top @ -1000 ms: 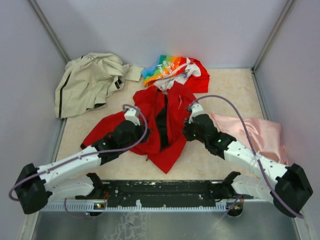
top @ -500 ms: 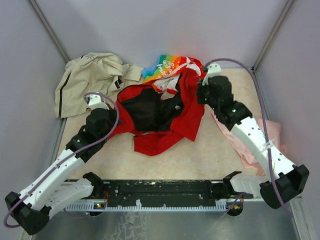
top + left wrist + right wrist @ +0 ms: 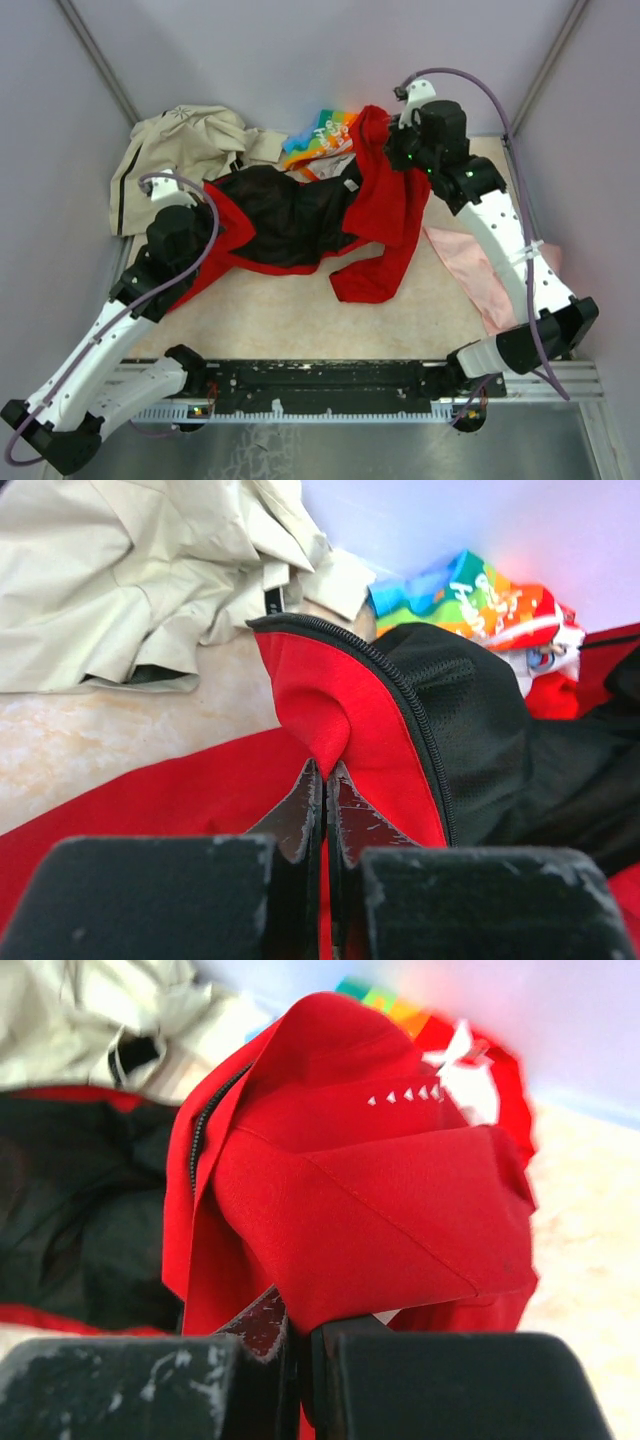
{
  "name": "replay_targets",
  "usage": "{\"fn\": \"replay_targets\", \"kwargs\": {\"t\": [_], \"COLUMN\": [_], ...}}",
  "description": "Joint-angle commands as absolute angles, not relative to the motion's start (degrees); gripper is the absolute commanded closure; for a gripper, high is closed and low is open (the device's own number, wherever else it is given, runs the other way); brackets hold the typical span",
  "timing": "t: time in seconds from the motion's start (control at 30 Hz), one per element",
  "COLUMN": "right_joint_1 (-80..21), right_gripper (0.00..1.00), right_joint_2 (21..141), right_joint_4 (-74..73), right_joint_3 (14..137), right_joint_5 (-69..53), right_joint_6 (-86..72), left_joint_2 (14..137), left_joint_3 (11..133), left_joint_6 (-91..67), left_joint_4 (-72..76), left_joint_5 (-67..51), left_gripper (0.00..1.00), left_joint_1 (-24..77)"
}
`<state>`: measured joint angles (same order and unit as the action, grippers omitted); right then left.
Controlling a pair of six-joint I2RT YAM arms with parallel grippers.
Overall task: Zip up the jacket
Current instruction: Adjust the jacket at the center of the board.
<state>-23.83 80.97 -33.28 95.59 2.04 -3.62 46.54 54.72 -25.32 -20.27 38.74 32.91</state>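
The red jacket [image 3: 385,215] is stretched open across the back of the table, its black lining [image 3: 285,215] facing up. My left gripper [image 3: 327,772] is shut on a fold of its red front edge beside the dark zipper [image 3: 415,715], at the jacket's left end [image 3: 215,225]. My right gripper [image 3: 292,1315] is shut on red cloth of the jacket's other side, lifted near the back wall [image 3: 385,135]. Small white logo marks [image 3: 405,1095] show on that raised fold. A red sleeve [image 3: 370,280] hangs down onto the table.
A beige jacket [image 3: 180,160] lies at the back left, touching the red one. A rainbow-and-white printed garment [image 3: 325,135] sits behind it at the wall. A pink cloth [image 3: 480,275] lies at the right under my right arm. Enclosure walls [image 3: 60,150] stand close on three sides.
Both arms have swung apart and toward the back, each holding the jacket. The jacket went from a bunched heap in the middle to spread wide with its lining showing.
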Motion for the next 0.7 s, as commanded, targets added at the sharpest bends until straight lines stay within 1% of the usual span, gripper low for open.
{"fn": "replay_targets", "kwargs": {"t": [0.0, 0.13, 0.27, 0.4, 0.57, 0.67], "right_joint_1": [-23.6, -23.6, -23.6, -24.5, -28.6, -31.4], "right_gripper": [1.00, 1.00, 1.00, 0.90, 0.68, 0.59], "right_joint_2": [81.4, 80.7, 80.5, 80.8, 78.7, 75.7], "right_joint_4": [-29.8, -25.5, -21.4, -19.1, -18.8, -18.8], "right_joint_3": [88.3, 79.3, 71.9, 67.3, 64.2, 62.1], "right_joint_5": [-7.6, -12.0, -12.9, -10.8, -3.3, 1.2], "right_joint_6": [-5.0, -6.9, -8.6, -9.3, -9.2, -9.8], "left_joint_2": [48.8, 50.1, 49.3, 50.5, 53.7, 55.4], "left_joint_3": [56.0, 54.1, 49.4, 46.6, 42.3, 40.8], "left_joint_6": [-23.9, -25.3, -26.6, -28.2, -28.0, -28.7], "left_joint_4": [-21.6, -21.7, -17.4, -15.8, -11.7, -10.3], "left_joint_5": [30.2, 23.5, 17.6, 14.7, 9.5, 6.8], "left_gripper": [1.00, 1.00, 1.00, 1.00, 1.00, 1.00], "left_joint_1": [32.5, 32.6, 32.6, 32.5, 32.5, 32.5]}}
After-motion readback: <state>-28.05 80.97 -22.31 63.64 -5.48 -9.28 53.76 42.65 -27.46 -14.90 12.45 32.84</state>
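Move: Each closed hand already pinches one front edge of the red jacket, held up high. The board's center lies about 9 cm ahead of the left hand, 22 cm to its right and 24 cm below; the beige garment on the table is some 31 cm ahead and 12 cm left. From the right hand the center is about 7 cm back, 15 cm left and 30 cm down, with the rainbow garment 20 cm ahead and 7 cm left, and the pink cloth 11 cm back, 31 cm right. Still pinching the jacket's zip edge, the left hand lowers it about 12 cm while carrying it some 9 cm right towards the board's center, tipping down and turning clockwise. The right hand brings its edge down faster, roughly 20 cm, drawing back and slightly left as it tips down, then slows and opens its fingers to over a third, with red cloth still between them. ##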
